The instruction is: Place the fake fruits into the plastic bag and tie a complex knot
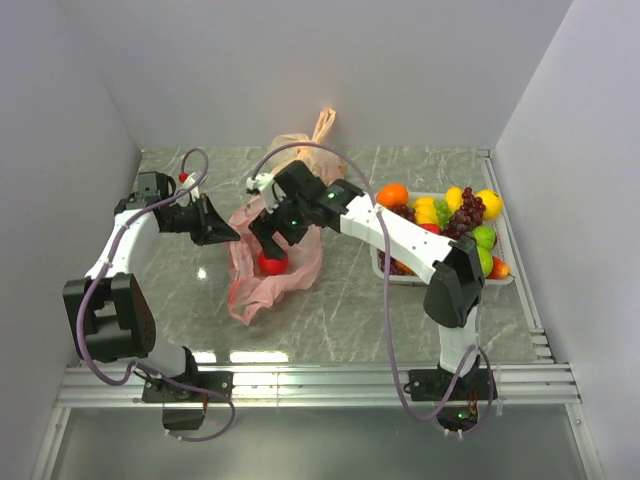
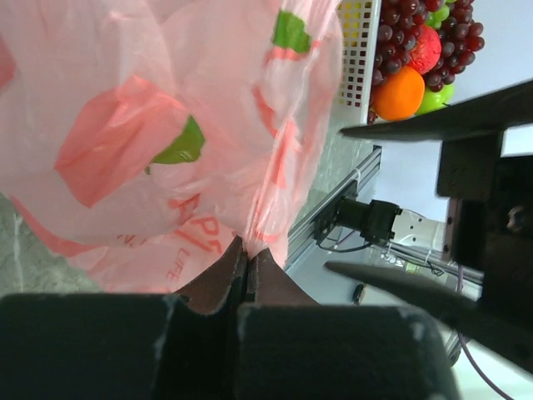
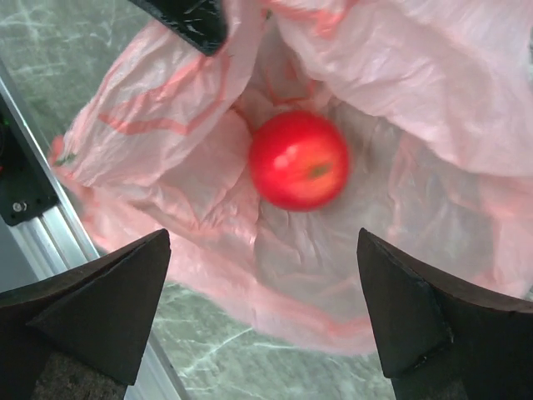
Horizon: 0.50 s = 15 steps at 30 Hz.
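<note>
The pink-red plastic bag [image 1: 262, 285] lies on the green marble table with its mouth held open. My left gripper [image 1: 226, 233] is shut on the bag's left rim; in the left wrist view the film [image 2: 166, 150] runs down into my closed left gripper [image 2: 246, 265]. My right gripper [image 1: 271, 240] hovers open over the mouth of the bag. A red apple [image 3: 298, 160] rests free inside the bag [image 3: 416, 92], below my wide-apart right gripper [image 3: 265, 312]. The other fake fruits [image 1: 450, 215] are piled at the right. No knot shows on the pink bag.
A white mesh basket [image 2: 356, 50] on the right holds an orange [image 2: 398, 93], grapes, green apples and yellow fruit. A pale orange bag [image 1: 308, 145] with upright tied handles stands at the back. White walls close in both sides; a metal rail runs along the near edge.
</note>
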Tool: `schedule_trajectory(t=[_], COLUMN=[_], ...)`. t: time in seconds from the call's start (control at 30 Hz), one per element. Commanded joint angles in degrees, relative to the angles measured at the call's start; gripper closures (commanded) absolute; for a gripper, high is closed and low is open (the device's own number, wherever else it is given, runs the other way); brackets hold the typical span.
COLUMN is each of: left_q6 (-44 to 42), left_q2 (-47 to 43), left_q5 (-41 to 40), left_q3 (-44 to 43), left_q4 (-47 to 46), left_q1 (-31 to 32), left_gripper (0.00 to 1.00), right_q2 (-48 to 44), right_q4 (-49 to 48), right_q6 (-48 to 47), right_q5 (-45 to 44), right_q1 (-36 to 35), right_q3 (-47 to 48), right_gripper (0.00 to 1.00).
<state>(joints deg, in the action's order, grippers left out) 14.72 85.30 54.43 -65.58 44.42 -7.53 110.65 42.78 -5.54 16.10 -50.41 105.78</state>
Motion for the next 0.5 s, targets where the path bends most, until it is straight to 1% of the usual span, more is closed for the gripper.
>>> schedule_trajectory(t=[0.0, 0.07, 0.1, 0.2, 0.23, 0.27, 0.33, 0.37, 0.43, 0.47], left_q6=[-0.22, -0.13, -0.13, -0.04, -0.13, -0.22, -0.48, -0.57, -0.83, -0.83], left_q2=[-0.57, -0.83, -1.01, -1.71, -1.89, -1.89, -1.8, -1.89, -2.41, -2.5], left_q5=[2.61, 2.34, 1.99, 1.29, 1.03, 0.94, 0.67, 0.67, 0.24, 0.06], left_q3=[-0.25, -0.07, -0.07, 0.19, 0.19, 0.37, 0.37, 0.45, 0.45, 0.54], left_q4=[-1.18, -1.36, -1.44, -1.8, -1.88, -1.89, -1.71, -1.54, -1.53, -1.53], left_q1=[-0.2, -0.2, -0.12, -0.12, -0.2, -0.2, -0.2, -0.12, -0.2, -0.2], left_gripper=[1.0, 1.0, 1.0, 1.0, 1.0, 1.0, 1.0, 1.0, 1.0, 1.0], right_q2=[-6.23, -9.9, -11.67, -19.05, -20.81, -24.05, -27.05, -29.68, -32.15, -33.73], right_q4=[0.01, 3.26, 4.66, 6.69, 8.44, 9.5, 12.84, 13.98, 16.97, 17.85], right_q6=[0.27, 0.7, 0.97, 0.62, -0.34, -0.96, -3.49, -4.21, -6.66, -7.37], right_q5=[1.29, 5.41, 7.0, 9.39, 9.74, 9.92, 10.44, 10.1, 9.92, 9.74], right_q1=[3.9, 6.89, 10.82, 18.3, 23.81, 27.26, 32.9, 39.19, 45.19, 50.01], right_q3=[2.59, 2.59, 1.98, -1.7, -2.76, -4.51, -6.28, -7.5, -8.48, -8.83], right_gripper=[0.0, 0.0, 0.0, 0.0, 0.0, 0.0, 0.0, 0.0, 0.0, 0.0])
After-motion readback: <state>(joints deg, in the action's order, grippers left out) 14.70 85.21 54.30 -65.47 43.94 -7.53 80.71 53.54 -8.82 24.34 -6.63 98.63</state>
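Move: The fruit basket, where the emptied right hand is bound, has its middle some 39 cm to the hand's right, 4 cm ahead and 14 cm lower. Its far-left orange is 27 cm right and 12 ahead, the near orange 31 right and level. The released red apple lies nearly straight below the hand, 13 cm down, in the pink bag. From the left hand the basket is about 46 cm right, 2 ahead, 14 below. The red apple, already released, is left in the pink bag as the wide-open right hand rises out of the bag's mouth and swings fast some 30 cm right towards the fruit basket, climbing about 14 cm and reaching 7 cm forward, the wrist turning roughly 35 degrees clockwise. The left hand stays still, its shut fingers keeping their pinch on the bag's left rim. ##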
